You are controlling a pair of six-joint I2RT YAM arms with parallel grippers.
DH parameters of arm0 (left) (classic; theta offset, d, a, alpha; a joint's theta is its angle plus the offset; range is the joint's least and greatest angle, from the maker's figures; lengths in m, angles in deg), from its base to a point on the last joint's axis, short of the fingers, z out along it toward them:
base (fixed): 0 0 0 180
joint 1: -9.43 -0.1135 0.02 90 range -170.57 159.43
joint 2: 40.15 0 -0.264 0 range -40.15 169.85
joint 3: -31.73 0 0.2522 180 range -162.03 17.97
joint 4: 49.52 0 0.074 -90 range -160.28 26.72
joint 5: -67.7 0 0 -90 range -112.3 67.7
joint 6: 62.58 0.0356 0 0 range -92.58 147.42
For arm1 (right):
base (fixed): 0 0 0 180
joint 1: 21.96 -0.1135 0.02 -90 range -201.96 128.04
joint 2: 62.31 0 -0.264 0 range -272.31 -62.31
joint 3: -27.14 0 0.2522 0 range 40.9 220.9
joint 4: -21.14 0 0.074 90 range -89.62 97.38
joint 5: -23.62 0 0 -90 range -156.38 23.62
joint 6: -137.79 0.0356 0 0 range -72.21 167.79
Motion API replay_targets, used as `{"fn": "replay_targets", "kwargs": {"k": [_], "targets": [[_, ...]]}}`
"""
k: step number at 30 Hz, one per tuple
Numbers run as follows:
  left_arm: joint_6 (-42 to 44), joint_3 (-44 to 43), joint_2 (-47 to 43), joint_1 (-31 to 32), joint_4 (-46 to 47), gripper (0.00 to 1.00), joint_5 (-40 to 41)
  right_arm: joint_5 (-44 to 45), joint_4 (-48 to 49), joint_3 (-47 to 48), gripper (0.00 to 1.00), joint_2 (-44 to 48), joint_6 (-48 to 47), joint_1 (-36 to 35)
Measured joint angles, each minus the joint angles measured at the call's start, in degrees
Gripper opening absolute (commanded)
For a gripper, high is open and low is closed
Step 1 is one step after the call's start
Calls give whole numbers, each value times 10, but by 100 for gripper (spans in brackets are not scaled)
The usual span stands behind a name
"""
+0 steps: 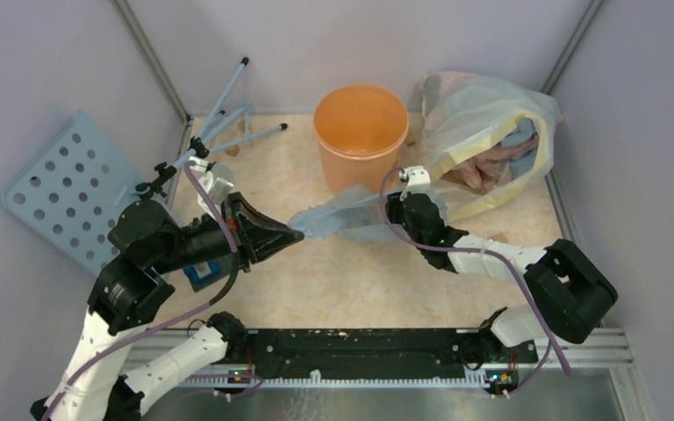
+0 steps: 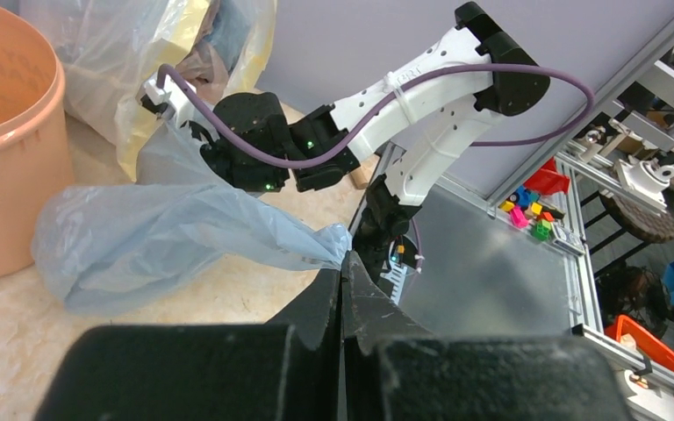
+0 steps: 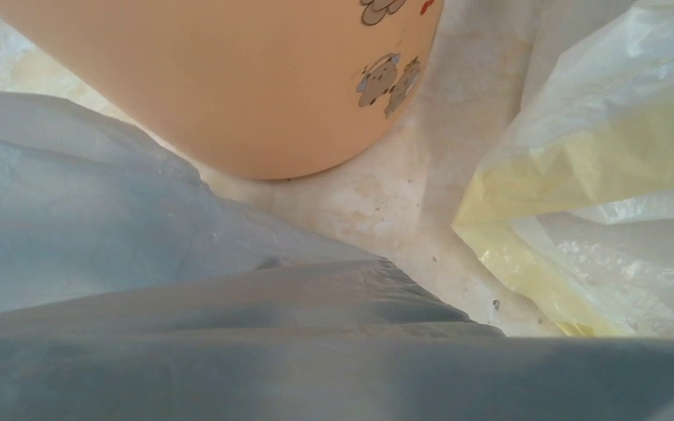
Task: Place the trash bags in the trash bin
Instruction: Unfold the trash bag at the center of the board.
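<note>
A thin grey-bluish trash bag (image 1: 342, 219) hangs stretched between my two grippers, just in front of the orange trash bin (image 1: 360, 132). My left gripper (image 1: 297, 234) is shut on the bag's left corner; in the left wrist view its fingertips (image 2: 344, 263) pinch the plastic (image 2: 167, 228). My right gripper (image 1: 395, 206) is at the bag's right end, close to the bin's base. In the right wrist view the bag (image 3: 140, 246) drapes over the fingers and hides them; the bin wall (image 3: 228, 79) is close ahead. The left wrist view shows the right gripper (image 2: 197, 145) partly behind plastic.
A big clear yellow-edged bag (image 1: 491, 140) full of cloth lies right of the bin, against the back right corner. A perforated pale blue panel (image 1: 61, 189) and thin rods (image 1: 228, 114) stand at the left wall. A small blue item (image 1: 197, 276) lies under the left arm.
</note>
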Motion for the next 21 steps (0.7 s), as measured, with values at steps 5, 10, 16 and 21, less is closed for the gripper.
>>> {"fn": "replay_targets", "kwargs": {"k": [5,10,16,21], "targets": [[10,-9,0,0,-22,0,23,53,-15,14,46,2,5,0],[22,-1,7,0,-34,0,46,101,-65,24,47,39,3,3],[31,46,24,0,-33,0,69,8,-161,77,59,77,-7,5],[32,76,38,0,-30,0,86,-121,-239,81,71,149,8,5]]}}
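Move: My left hand, high up, keeps its shut fingers on one end of the trash bag; the bag's loose body lies about 22 cm farther ahead, 10 cm to the right and some 26 cm lower. My right hand is half open at the film: the bag's middle is some 6 cm to its left, 3 cm back and 6 cm up. From the right hand, the orange bin stands about 13 cm ahead and 7 cm left, the yellow-edged bag roughly 16 cm ahead and 21 cm right, both about level. I lower my left hand about 8 cm and forward some 5, its shut fingers tipping down and keeping their pinch on the bag. My right hand lifts about 7 cm from its place at the film, first swinging right some 3 cm, then back left and towards my base about 4 cm, turning counter-clockwise at the end while its fingers open wider. ##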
